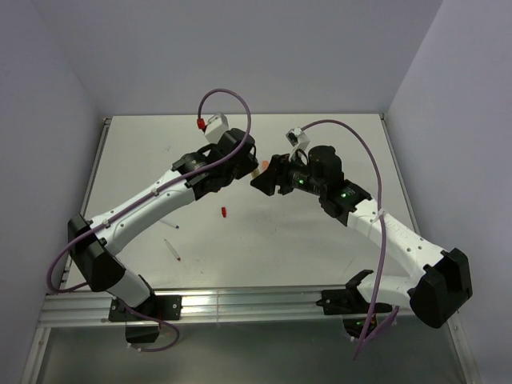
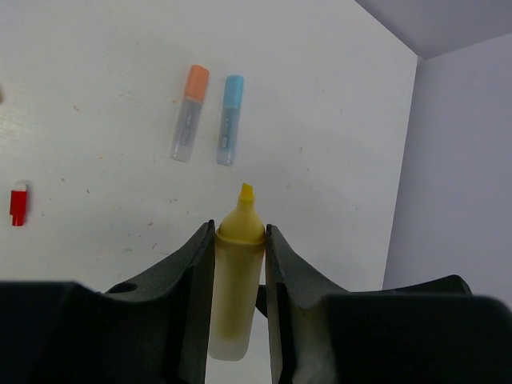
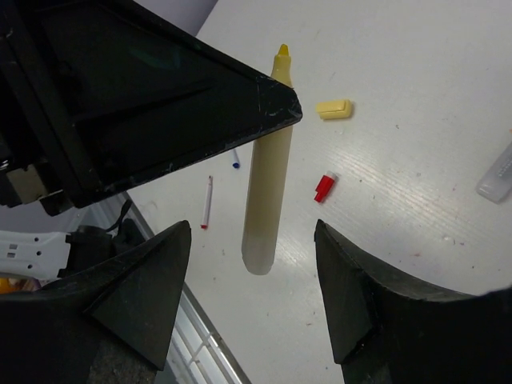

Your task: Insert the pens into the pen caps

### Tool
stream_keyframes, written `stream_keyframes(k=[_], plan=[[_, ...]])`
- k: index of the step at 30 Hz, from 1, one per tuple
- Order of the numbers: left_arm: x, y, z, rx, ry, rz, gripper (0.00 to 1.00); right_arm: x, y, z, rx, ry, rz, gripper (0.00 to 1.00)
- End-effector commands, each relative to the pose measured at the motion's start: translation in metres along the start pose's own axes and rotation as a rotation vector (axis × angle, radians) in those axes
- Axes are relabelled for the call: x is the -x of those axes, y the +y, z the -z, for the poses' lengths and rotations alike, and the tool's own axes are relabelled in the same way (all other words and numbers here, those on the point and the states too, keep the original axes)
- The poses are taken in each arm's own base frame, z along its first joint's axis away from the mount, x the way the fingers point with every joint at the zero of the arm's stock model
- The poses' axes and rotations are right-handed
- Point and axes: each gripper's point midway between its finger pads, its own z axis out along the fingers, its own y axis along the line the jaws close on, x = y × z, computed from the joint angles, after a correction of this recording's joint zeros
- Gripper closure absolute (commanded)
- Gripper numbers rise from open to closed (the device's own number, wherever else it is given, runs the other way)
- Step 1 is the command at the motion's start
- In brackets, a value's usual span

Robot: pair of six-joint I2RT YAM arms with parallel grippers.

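Observation:
My left gripper is shut on a yellow pen, a stubby pale marker whose bare yellow tip points away from the wrist. It hangs above the table. My right gripper stands open with its fingers either side of that pen's rear end, not touching it. The two grippers meet over the table's middle. On the table lie a yellow pen cap, a red pen cap, a thin white pen with a red tip and a dark-blue tip half hidden by the left gripper.
An orange-capped marker and a light-blue-capped marker lie side by side, near the table's middle. The red cap lies near the table's centre. Two thin pens rest beside the left arm, close to the front rail.

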Motion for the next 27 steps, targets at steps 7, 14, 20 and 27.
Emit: stream_keyframes(k=[7,14,20,27], plan=[[-0.004,-0.046,0.007,-0.112,0.004,0.03,1.0,0.031,0.011,-0.001,0.007,-0.092,0.053,0.33],[-0.008,-0.05,0.011,-0.128,0.004,0.031,1.0,0.026,0.004,0.0,-0.025,-0.081,0.04,0.39],[-0.011,-0.049,0.012,-0.138,0.011,0.035,1.0,0.024,0.001,-0.002,-0.038,-0.073,0.033,0.42],[-0.015,-0.049,0.013,-0.149,0.02,0.029,1.0,0.024,-0.004,-0.002,-0.061,-0.075,0.025,0.55]])
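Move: The left gripper already holds the uncapped yellow pen; the right gripper's open fingers lie about 3 cm back, 4 cm right and 3 cm below it. From the right hand, the pen's body is some 2 cm ahead and 4 cm left, nearly level. On the table roughly 24 cm below the right hand lie the red cap, 8 cm ahead and 14 left, the yellow cap, 18 ahead and 19 left, and the orange-capped pen, 24 ahead and 2 right. Carry the yellow pen right about 4 cm with the left gripper, slowing as it goes and easing up slightly, so the pen's body enters between the right fingers; keep the left pinch. Meanwhile ease the right gripper forward about 1 cm and slightly right, closing its fingers from wide to about half open around the body, below the left fingertips. ##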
